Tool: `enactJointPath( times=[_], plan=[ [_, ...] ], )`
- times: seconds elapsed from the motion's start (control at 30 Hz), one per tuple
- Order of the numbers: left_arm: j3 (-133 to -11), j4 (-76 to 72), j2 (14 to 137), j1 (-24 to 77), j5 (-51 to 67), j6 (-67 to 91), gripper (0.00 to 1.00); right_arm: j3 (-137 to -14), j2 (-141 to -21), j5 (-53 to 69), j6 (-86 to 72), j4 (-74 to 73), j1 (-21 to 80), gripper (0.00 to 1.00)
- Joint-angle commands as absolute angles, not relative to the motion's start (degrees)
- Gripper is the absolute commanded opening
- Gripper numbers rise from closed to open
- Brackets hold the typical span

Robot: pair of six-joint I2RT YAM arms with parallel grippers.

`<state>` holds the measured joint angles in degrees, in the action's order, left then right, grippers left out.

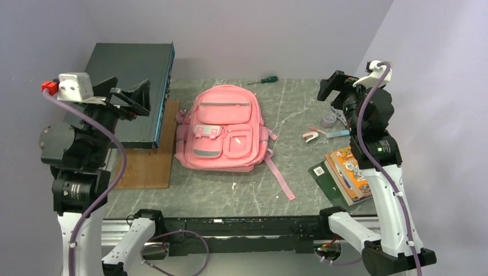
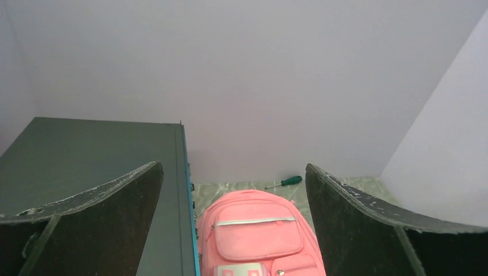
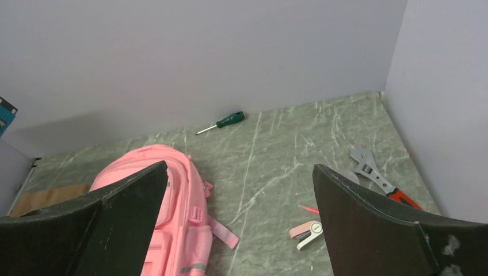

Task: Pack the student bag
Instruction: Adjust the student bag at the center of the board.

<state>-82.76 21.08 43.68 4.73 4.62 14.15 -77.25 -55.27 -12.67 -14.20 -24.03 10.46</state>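
Observation:
The student bag [image 1: 224,129] is a pink backpack lying flat in the middle of the table, front pockets up and its top toward the far wall. One strap [image 1: 281,179] trails toward the near right. My left gripper [image 1: 133,95] hangs open and empty above the black box, left of the bag. In the left wrist view the bag [image 2: 256,230] shows low between the spread fingers of the left gripper [image 2: 233,165]. My right gripper [image 1: 334,86] is raised at the far right, open and empty. The right wrist view has the bag [image 3: 181,201] beside that gripper's [image 3: 240,165] left finger.
A black box [image 1: 129,75] rests on a wooden board [image 1: 151,167] at the left. A green screwdriver [image 1: 263,80] lies by the far wall. A pink and white stapler [image 1: 311,136], a wrench [image 3: 374,172] and a stack of books [image 1: 345,172] sit on the right side.

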Motion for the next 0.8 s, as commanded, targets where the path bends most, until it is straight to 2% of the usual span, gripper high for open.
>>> enactJointPath(
  times=[0.0, 0.2, 0.47, 0.6, 0.77],
  plan=[
    [-81.89, 20.07, 47.53, 4.55, 9.69, 12.57, 0.99, -77.72, -58.66, -12.99, -16.32, -22.98, 11.2, 1.0],
    [-79.95, 19.53, 49.95, 6.54, 12.27, 10.94, 0.99, -71.33, -60.52, -4.2, -20.15, -15.22, 11.19, 1.0],
    [-77.53, 18.2, 53.41, 12.04, 18.73, 9.81, 0.99, -72.89, -74.78, 8.81, -23.76, -12.9, 11.23, 1.0],
    [-75.97, 17.63, 55.18, 15.37, 24.6, 9.67, 0.99, -74.91, -85.21, 15.28, -26.14, -8.44, 11.28, 1.0],
    [-72.3, 16.8, 56.32, 20.09, 27.95, 9.05, 0.99, -85.48, -101.36, 23.82, -26.05, -8.37, 11.34, 1.0]
  ],
)
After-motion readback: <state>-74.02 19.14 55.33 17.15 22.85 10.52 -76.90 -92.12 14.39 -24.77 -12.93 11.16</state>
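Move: Ahead and to the right of the left hand, about 22 cm out and 15 cm across, lies the student bag, some 46 cm below. From the right hand, the bag is about 14 cm ahead, 30 cm left and 36 cm down. The stapler lies roughly 13 cm ahead of the right hand and 3 cm to its right; the screwdriver is 40 cm ahead, 13 cm left, both about 42 cm below. Closing in on the pink bag from both sides, the open hands come down together. The right sinks some 20 cm while reaching forward and left, tipping nearly 30 degrees down and turning counter-clockwise. The left goes forward and down at first, then swings right and on down, about 12 cm across, turning some 30 degrees clockwise and tipping down; neither touches the bag. ##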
